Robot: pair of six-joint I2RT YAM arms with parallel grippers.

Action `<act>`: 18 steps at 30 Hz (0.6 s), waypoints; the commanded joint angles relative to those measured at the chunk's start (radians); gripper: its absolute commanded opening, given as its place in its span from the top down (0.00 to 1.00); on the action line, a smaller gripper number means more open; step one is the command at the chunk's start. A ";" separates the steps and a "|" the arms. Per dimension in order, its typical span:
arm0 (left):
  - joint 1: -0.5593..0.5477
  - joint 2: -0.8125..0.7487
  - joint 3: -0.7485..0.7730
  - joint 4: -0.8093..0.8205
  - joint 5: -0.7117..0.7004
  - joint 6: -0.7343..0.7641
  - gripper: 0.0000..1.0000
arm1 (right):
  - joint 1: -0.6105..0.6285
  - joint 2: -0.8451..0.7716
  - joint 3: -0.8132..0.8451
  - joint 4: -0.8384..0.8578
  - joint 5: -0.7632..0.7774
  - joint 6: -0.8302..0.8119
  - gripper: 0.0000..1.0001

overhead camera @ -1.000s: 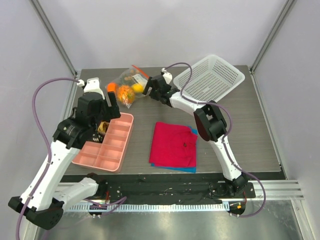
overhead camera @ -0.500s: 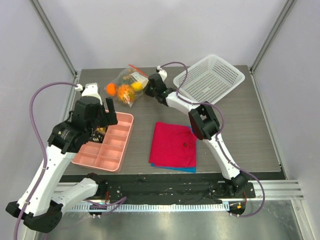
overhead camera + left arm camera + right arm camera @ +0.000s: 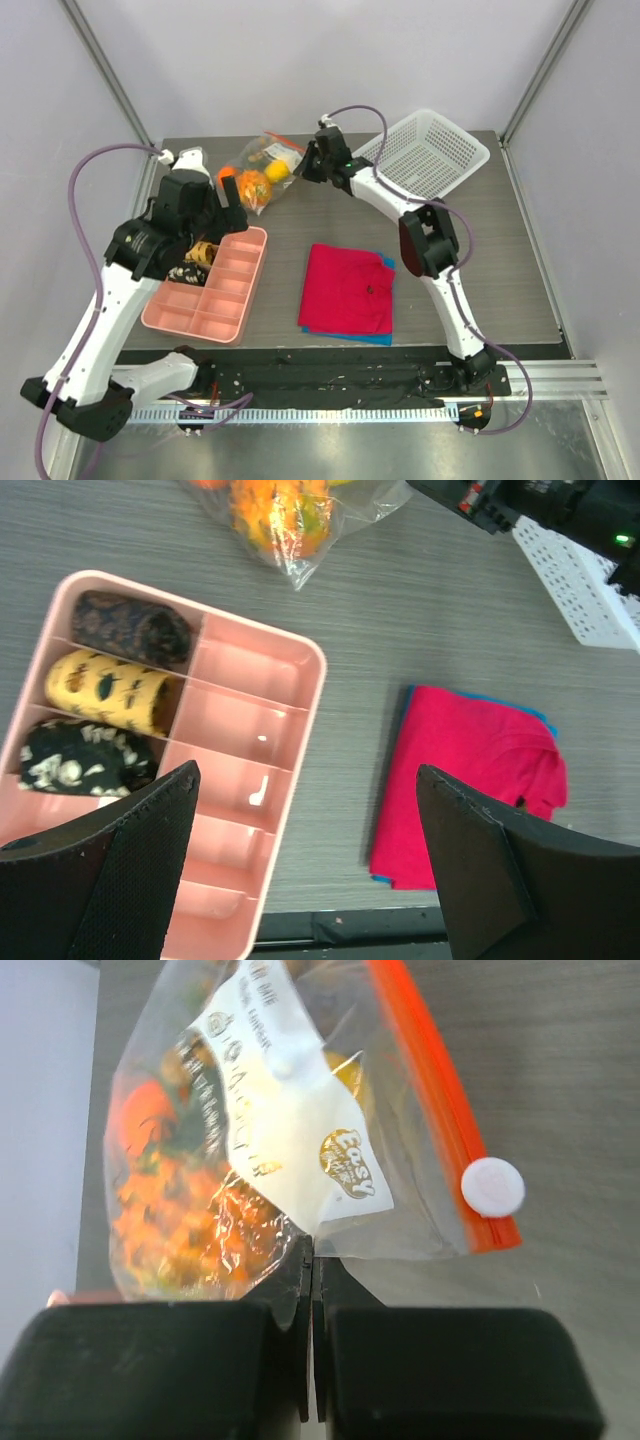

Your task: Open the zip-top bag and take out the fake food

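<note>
The clear zip-top bag (image 3: 262, 168) lies at the back of the table, its orange-red zip strip (image 3: 438, 1110) carrying a white slider (image 3: 492, 1186). Orange and yellow fake food (image 3: 254, 184) fills it; the right wrist view shows the same fake food (image 3: 175, 1210) through the plastic. My right gripper (image 3: 308, 166) is shut on the bag's (image 3: 290, 1130) thin plastic edge below the zip, jaws pressed together (image 3: 312, 1252). My left gripper (image 3: 226, 194) hangs open above the pink tray (image 3: 210, 300), short of the bag; nothing sits between its fingers (image 3: 307, 775).
The pink tray (image 3: 300, 660) holds three patterned rolls (image 3: 110, 688) in its far compartments. A folded red cloth (image 3: 346, 290) over a blue one lies centre-front. A white mesh basket (image 3: 420, 156) stands at the back right, beside the right arm.
The right gripper, open a second ago, has closed on the bag's edge and shifted slightly back. The left arm has moved a little toward the bag.
</note>
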 commanded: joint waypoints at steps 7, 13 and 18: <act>0.001 0.089 0.044 0.085 0.165 -0.105 0.14 | -0.061 -0.156 -0.104 0.003 -0.103 0.141 0.99; 0.002 0.108 0.044 0.073 0.216 -0.135 0.16 | -0.059 -0.050 -0.004 -0.049 0.032 0.298 0.91; 0.004 0.080 0.024 0.068 0.190 -0.123 0.16 | -0.056 -0.060 -0.082 -0.024 0.083 0.379 0.65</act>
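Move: My right fingers are shut on the side edge of the zip-top bag, whose middle lies about 10 cm to their left, 1 cm ahead and 5 cm lower. The white basket is some 30 cm to their right and 4 cm farther out; the red cloth lies roughly 28 cm back and 12 cm to the right. From my left hand, the bag is about 27 cm ahead, 6 cm right and 25 cm below. I jerk the pinched bag edge up about 5 cm while drawing it back and to the right, then swing forward and down again, ending slightly lower and about 4 cm right of my start. Coming down, my right hand tips down and turns a little clockwise, and its fingers start to open around the edge. My open left hand slides about 5 cm right, well above the table. ##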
